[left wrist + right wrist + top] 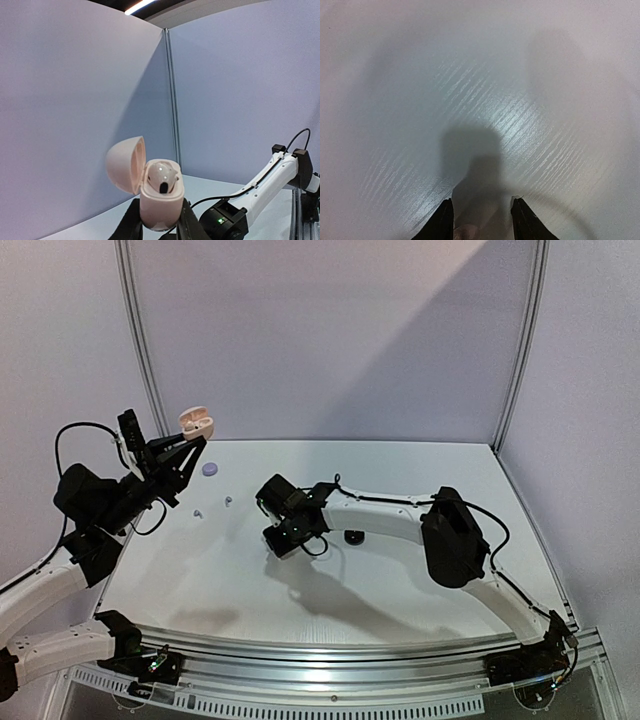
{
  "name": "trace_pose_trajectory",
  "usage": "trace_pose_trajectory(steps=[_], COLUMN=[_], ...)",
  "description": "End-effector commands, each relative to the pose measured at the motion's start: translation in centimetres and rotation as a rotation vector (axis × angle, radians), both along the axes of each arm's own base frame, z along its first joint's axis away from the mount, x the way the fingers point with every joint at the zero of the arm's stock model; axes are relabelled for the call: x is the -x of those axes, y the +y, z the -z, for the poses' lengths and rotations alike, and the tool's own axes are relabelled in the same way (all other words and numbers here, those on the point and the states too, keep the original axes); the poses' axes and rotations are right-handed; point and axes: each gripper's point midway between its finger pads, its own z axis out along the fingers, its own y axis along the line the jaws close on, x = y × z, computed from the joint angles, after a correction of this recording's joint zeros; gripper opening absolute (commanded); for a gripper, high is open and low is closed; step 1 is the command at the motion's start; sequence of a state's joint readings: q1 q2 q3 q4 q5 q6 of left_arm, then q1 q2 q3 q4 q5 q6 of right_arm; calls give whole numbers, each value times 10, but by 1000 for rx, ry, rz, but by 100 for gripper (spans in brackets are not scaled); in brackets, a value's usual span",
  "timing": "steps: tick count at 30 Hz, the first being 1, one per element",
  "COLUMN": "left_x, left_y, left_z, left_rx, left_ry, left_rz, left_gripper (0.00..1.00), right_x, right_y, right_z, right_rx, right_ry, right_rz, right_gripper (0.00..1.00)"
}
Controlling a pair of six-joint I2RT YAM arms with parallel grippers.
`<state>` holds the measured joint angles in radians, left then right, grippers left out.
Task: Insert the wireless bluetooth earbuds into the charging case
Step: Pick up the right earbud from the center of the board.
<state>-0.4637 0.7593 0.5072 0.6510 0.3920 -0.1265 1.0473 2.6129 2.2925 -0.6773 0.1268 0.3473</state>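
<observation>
My left gripper [159,226] is shut on a pale pink charging case [160,200], held up in the air with its lid [125,164] hinged open; in the top view the case [197,423] sits high at the left. One pale earbud [161,176] with a dark spot sits in the case. Two tiny pale earbuds [197,512] [228,501] lie on the white table [400,470] below it. My right gripper [283,537] hangs over the table to their right. In its wrist view the right gripper [481,220] is open over bare table; a blurred pale shape at the bottom edge is unclear.
A lavender puck [210,469] lies on the table near the back left. A small black round object [354,536] sits under the right forearm. Grey walls enclose the table at the back and on both sides.
</observation>
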Motion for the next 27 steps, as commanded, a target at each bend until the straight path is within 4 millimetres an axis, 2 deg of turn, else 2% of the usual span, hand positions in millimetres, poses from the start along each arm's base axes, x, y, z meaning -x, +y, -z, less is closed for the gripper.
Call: trace_pose_trajectory(steps=[1,4,10,23,27], left_x=[-4,-5,-4,-3,-3], left_y=[1,1,1,1,1], left_z=[9,10,12,12,13], left_rx=[-5,-6,-4,-5,-6], left_ry=[32,37,44,48,50], left_rz=[-4,-3,1,3,4], left_gripper=[0,0,0,0,0], right_x=[10,9,12,17,23], right_y=[-27,-39,-44,-68,-60], right_z=[31,27,14,4,1], right_rx=[160,200,221,327,284], right_ry=[6,-16,-39,-77,-51], right_rz=[-25,-14,-68,-137,-166], right_gripper=[40,40,40,47,47])
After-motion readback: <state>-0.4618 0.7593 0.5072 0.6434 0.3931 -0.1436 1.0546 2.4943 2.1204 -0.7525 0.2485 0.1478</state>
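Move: The right earbud lies on the board almost under the right hand's part-open fingers, about 2 cm back, level sideways, 1 cm below, nearer the left finger. The black disc stands some 15 cm to the right hand's right and 3 cm farther out; a small clear piece lies about 10 cm left and 13 cm ahead. From the left hand, which still holds the open case, the earbud is roughly 8 cm ahead, 7 cm right and 37 cm below. The earbud stays close beside the right hand's left finger as that hand sweeps about 5 cm to the right, low and nearly level over the board, towards the black disc, the finger seeming to push the earbud along. The wrist tilts some 15 degrees so the fingers point straighter down; they stay part-open and don't pinch. ##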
